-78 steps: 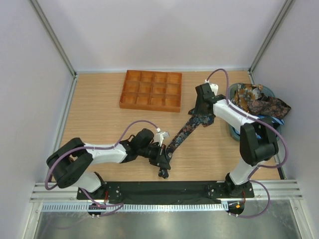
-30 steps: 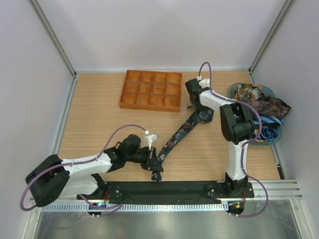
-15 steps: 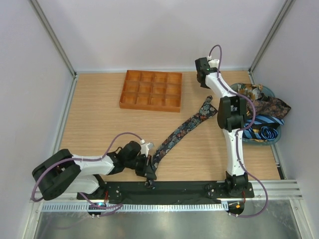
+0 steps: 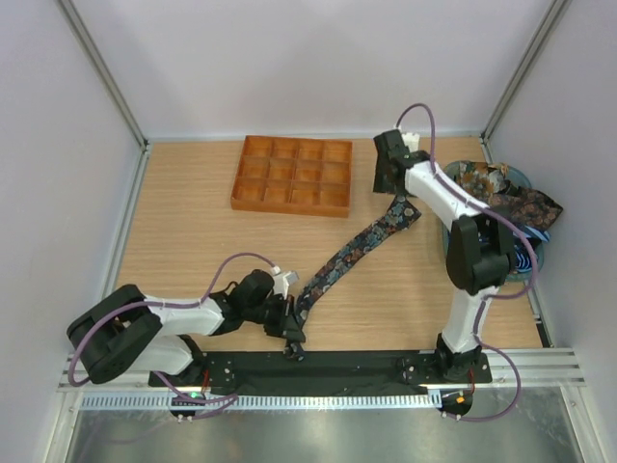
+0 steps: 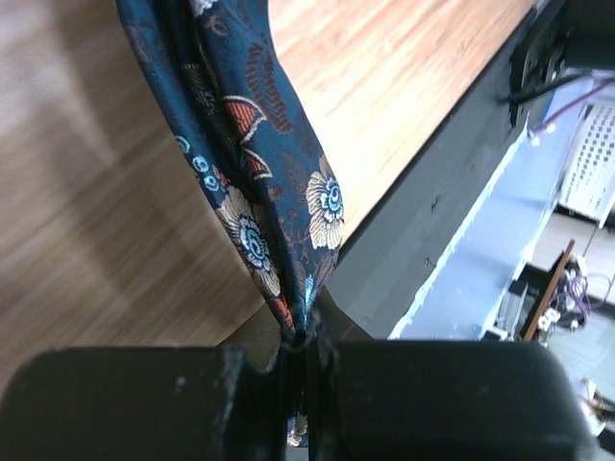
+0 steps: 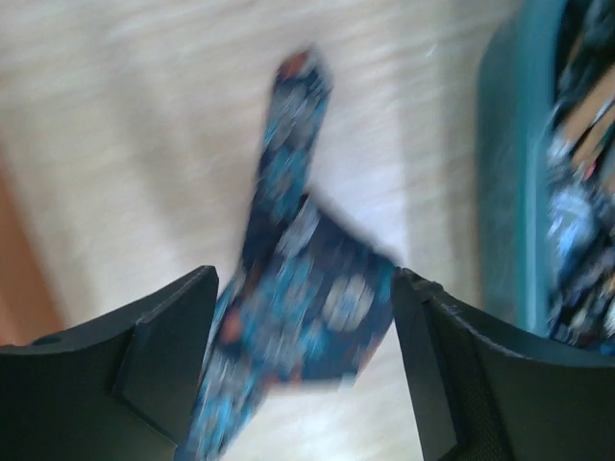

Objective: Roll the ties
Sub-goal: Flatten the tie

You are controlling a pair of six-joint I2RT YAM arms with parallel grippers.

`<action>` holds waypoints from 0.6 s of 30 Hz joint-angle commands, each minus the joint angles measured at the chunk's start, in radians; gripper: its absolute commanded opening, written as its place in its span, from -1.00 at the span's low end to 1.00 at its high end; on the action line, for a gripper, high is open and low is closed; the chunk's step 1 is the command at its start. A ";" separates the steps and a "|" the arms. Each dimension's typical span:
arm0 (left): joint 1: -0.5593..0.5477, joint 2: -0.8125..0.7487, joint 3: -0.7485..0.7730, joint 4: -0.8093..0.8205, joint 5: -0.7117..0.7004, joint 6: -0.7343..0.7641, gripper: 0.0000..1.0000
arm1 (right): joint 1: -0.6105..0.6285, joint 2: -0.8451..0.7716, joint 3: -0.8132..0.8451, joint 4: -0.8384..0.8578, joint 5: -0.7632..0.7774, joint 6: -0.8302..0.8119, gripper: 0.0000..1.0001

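Observation:
A dark floral tie (image 4: 347, 256) lies stretched diagonally across the wooden table. Its folded middle is at the near edge and its wide end (image 4: 403, 210) is at the back right. My left gripper (image 4: 292, 338) is shut on the folded middle. In the left wrist view the fabric (image 5: 259, 192) runs down into the pinched fingers of that gripper (image 5: 306, 384). My right gripper (image 4: 389, 188) hovers open just over the wide end. In the blurred right wrist view the tie (image 6: 307, 307) lies flat on the table between the spread fingers (image 6: 163, 355).
A teal basket (image 4: 449, 176) at the right edge holds more ties (image 4: 501, 198); its wall (image 6: 500, 173) shows in the right wrist view. An orange gridded tray (image 4: 292, 174) sits at the back. The black base rail (image 5: 452, 173) runs along the near table edge.
The right gripper has opened and let go of the tie's wide end, which now lies flat. It lifted to the back, then came down over that end. The left gripper drew the folded middle nearer.

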 commanded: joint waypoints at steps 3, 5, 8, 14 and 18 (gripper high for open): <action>0.049 -0.063 0.027 -0.048 -0.037 0.013 -0.99 | 0.077 -0.237 -0.322 0.148 -0.037 0.124 0.62; 0.074 -0.080 0.019 -0.070 -0.046 0.015 -0.99 | 0.077 -0.320 -0.404 0.229 -0.068 0.181 0.68; 0.101 -0.120 -0.006 -0.082 -0.053 0.009 -0.99 | 0.075 -0.388 -0.505 0.275 -0.098 0.250 0.99; 0.108 -0.186 -0.030 -0.120 -0.062 0.009 -0.99 | 0.074 -0.406 -0.629 0.418 -0.143 0.369 0.99; 0.109 -0.201 -0.044 -0.117 -0.045 0.003 -1.00 | 0.055 -0.365 -0.636 0.453 -0.187 0.432 1.00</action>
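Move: Below the open right fingers lies the folded far end of the tie, about 10 cm down, 5 cm back and barely 1 cm to the left. From the right hand, the compartment tray's middle is some 29 cm left and 4 cm farther out; the tie basket is about 25 cm right and 8 cm back. The left hand already holds the near end, with the folded end some 32 cm ahead and 29 cm to its right. Drawing back about 9 cm, the empty right hand rises slightly, then sinks to finish some 5 cm lower and 4 cm farther left, towards the folded end. Its wrist rolls about 20 degrees, left side up, and its fingers spread fully without visible contact. The left hand keeps its pinch, easing forward about 3 cm, slightly left and up, with a small counter-clockwise turn. ##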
